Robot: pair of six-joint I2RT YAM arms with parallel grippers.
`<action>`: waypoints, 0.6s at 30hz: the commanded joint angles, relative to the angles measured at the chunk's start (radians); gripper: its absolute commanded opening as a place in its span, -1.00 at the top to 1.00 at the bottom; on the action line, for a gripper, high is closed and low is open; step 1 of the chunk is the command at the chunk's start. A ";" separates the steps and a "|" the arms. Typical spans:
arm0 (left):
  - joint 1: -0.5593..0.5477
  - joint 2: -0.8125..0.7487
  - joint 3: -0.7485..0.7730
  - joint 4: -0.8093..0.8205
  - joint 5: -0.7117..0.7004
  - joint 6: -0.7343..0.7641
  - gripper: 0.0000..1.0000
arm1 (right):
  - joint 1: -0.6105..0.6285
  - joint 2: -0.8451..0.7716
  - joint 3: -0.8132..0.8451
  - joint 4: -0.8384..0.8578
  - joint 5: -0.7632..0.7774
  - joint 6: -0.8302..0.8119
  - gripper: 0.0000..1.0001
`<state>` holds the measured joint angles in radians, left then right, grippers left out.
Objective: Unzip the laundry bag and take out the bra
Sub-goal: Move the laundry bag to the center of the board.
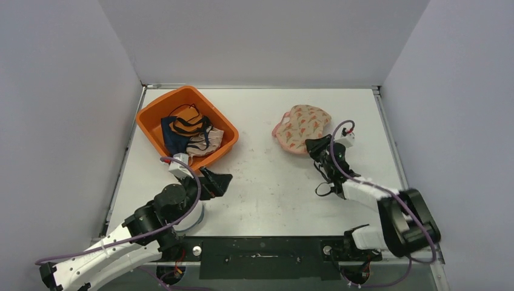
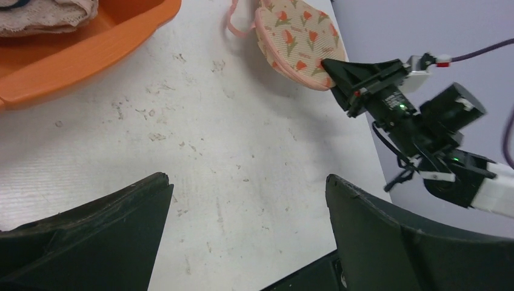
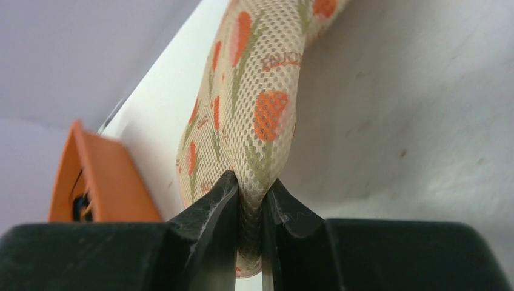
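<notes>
The laundry bag is a cream mesh pouch with orange tulip prints, held up above the back right of the table; it also shows in the left wrist view and the right wrist view. My right gripper is shut on the bag's near edge, the mesh pinched between its fingertips. My left gripper is open and empty over bare table near the bin, its fingers wide apart. The bra inside the bag is hidden.
An orange bin holding several garments stands at the back left, its rim also in the left wrist view and the right wrist view. White walls enclose the table on three sides.
</notes>
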<state>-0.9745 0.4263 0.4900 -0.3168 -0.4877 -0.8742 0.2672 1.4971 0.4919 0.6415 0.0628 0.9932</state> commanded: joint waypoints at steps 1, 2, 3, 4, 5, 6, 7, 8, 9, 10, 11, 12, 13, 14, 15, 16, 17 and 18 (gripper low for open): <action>-0.001 0.011 -0.027 0.104 0.096 -0.012 -0.96 | 0.159 -0.385 -0.106 -0.237 0.129 -0.086 0.89; 0.000 0.026 -0.027 0.117 0.124 -0.005 -0.96 | 0.217 -0.469 -0.124 -0.314 0.170 -0.087 0.89; -0.002 0.047 -0.025 0.121 0.152 -0.006 -0.96 | 0.271 -0.552 -0.135 -0.396 0.210 -0.077 0.89; -0.005 0.068 -0.022 0.124 0.171 -0.011 -0.96 | 0.332 -0.630 -0.142 -0.476 0.260 -0.061 0.89; -0.009 0.090 -0.022 0.132 0.196 -0.015 -0.97 | 0.391 -0.701 -0.152 -0.550 0.313 -0.041 0.89; -0.013 0.110 -0.025 0.140 0.210 -0.023 -0.97 | 0.446 -0.793 -0.164 -0.611 0.360 -0.016 0.89; -0.017 0.126 -0.029 0.151 0.222 -0.032 -0.97 | 0.498 -0.849 -0.183 -0.681 0.403 0.017 0.89; -0.021 0.141 -0.037 0.166 0.232 -0.043 -0.97 | 0.541 -0.903 -0.195 -0.736 0.435 0.052 0.89; -0.026 0.153 -0.048 0.186 0.242 -0.052 -0.97 | 0.585 -0.947 -0.208 -0.782 0.464 0.090 0.89; -0.032 0.166 -0.061 0.212 0.251 -0.059 -0.96 | 0.621 -0.979 -0.224 -0.819 0.488 0.124 0.89; -0.042 0.178 -0.072 0.231 0.252 -0.068 -0.96 | 0.661 -1.004 -0.240 -0.847 0.514 0.165 0.89; -0.058 0.193 -0.082 0.251 0.245 -0.077 -0.94 | 0.700 -1.020 -0.258 -0.865 0.540 0.199 0.89; -0.088 0.213 -0.088 0.263 0.226 -0.088 -0.93 | 0.734 -1.025 -0.273 -0.873 0.567 0.226 0.89; -0.129 0.235 -0.087 0.265 0.186 -0.099 -0.93 | 0.777 -1.019 -0.284 -0.867 0.595 0.246 0.89; -0.174 0.256 -0.082 0.260 0.136 -0.110 -0.92 | 0.807 -1.005 -0.291 -0.850 0.618 0.259 0.89; -0.222 0.274 -0.077 0.253 0.082 -0.121 -0.92 | 0.829 -0.976 -0.294 -0.825 0.635 0.261 0.89; -0.261 0.291 -0.074 0.249 0.037 -0.133 -0.92 | 0.850 -0.939 -0.292 -0.796 0.645 0.258 0.89; -0.294 0.308 -0.073 0.250 0.003 -0.145 -0.92 | 0.870 -0.890 -0.287 -0.765 0.653 0.256 0.89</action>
<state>-1.1500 0.6888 0.4015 -0.1452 -0.3367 -0.9634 1.0683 0.5083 0.1932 -0.1841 0.5739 1.1812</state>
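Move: My right hand already pinches the near right corner of the floral laundry bag, whose middle is about 8 cm ahead and 4 cm left. It is bound for the open middle of the board, some 14 cm back, 12 cm left and 7 cm below. From my open left hand the bag's middle lies roughly 26 cm ahead, 28 cm right and 15 cm lower; the orange bin is 24 cm ahead, 19 cm left, the empty mesh bag 10 cm back, 14 cm left. I haul the laundry bag back towards myself by about 21 cm with my right hand, drifting a little left, arching up some 7 cm and then sinking again, turning slightly counter-clockwise with the pinch kept. Meanwhile my left hand, fingers still wide open, comes right, down and somewhat back towards the bag, swinging clockwise and tipping down a little. ##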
